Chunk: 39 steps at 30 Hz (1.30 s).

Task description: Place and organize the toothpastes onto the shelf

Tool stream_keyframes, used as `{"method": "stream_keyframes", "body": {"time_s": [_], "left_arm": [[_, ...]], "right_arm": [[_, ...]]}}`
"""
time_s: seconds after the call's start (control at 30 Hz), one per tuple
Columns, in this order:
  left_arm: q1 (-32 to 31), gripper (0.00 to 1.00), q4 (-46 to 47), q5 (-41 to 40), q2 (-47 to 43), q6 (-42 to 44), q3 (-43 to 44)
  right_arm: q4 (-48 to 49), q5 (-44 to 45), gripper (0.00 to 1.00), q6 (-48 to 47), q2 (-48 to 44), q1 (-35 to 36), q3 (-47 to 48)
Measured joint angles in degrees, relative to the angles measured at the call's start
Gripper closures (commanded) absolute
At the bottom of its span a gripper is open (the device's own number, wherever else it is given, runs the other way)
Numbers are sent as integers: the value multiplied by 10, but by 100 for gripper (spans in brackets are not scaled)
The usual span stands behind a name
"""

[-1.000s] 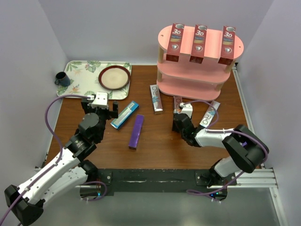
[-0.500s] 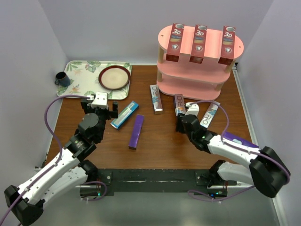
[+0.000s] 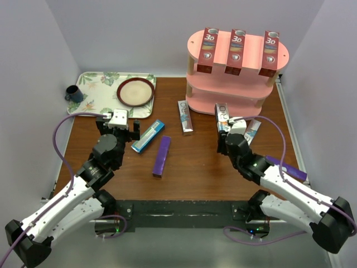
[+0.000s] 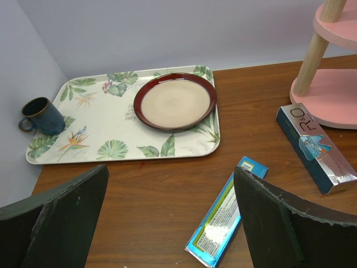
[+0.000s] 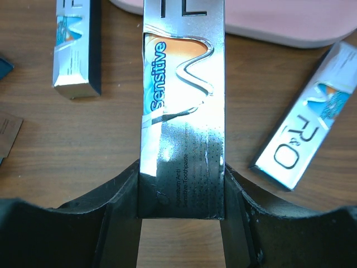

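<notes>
The pink shelf (image 3: 245, 56) stands at the back right with three red toothpastes (image 3: 236, 51) lying across its top tier. My right gripper (image 3: 226, 132) (image 5: 182, 174) is shut on one end of a silver toothpaste carton (image 3: 222, 115) (image 5: 182, 84), whose far end points at the shelf's bottom board (image 5: 279, 22). On the table lie two more silver cartons (image 3: 184, 117) (image 3: 252, 133), a teal one (image 3: 148, 135) (image 4: 223, 218) and two purple ones. My left gripper (image 3: 121, 131) (image 4: 170, 173) is open and empty, just left of the teal carton.
A floral tray (image 3: 95, 100) (image 4: 111, 151) sits at the back left, carrying a red-rimmed plate (image 3: 135, 91) (image 4: 174, 100) and a dark blue mug (image 3: 73, 93) (image 4: 42, 114). Walls close in on both sides and behind.
My right arm has moved mainly upward, lifting the silver carton. The left arm has not moved.
</notes>
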Motion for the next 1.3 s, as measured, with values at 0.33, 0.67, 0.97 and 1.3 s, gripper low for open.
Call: {"method": "stream_keyframes", "body": {"time_s": [0.33,0.67,0.97,1.3], "left_arm": [[0,0,0,0,0,0,0],[0,0,0,0,0,0,0],[0,0,0,0,-4,0,0],[0,0,0,2,-5,0,0]], "right_arm": [[-41,32,63,-42,-36,-16,51],[-43,-22,64,-50,-39,-123,79],[-21,-92,65,-28,-15,-195,102],[17,-173,63,-17,23,-304,125]]}}
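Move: Ahead and to the right of the right hand, which already grips the near end of a silver toothpaste, the right end of the shelf's middle tier lies about 21 cm out, 12 cm right and 3 cm higher; from the left hand it is roughly 20 cm ahead, 47 cm right and 10 cm lower. On the table, some 12 cm below the right hand, the right silver box lies 8 cm ahead and 11 cm right, the left silver box 16 cm ahead and 14 cm left. Carrying the silver toothpaste far end first, the right hand climbs steeply at first, then swings right and forward over the right silver box towards the middle tier's right end: about 10 cm right, 9 cm up and 7 cm forward. The wrist levels slightly, turns some 15 degrees clockwise and rolls its left side up, while the fingers keep their hold. ##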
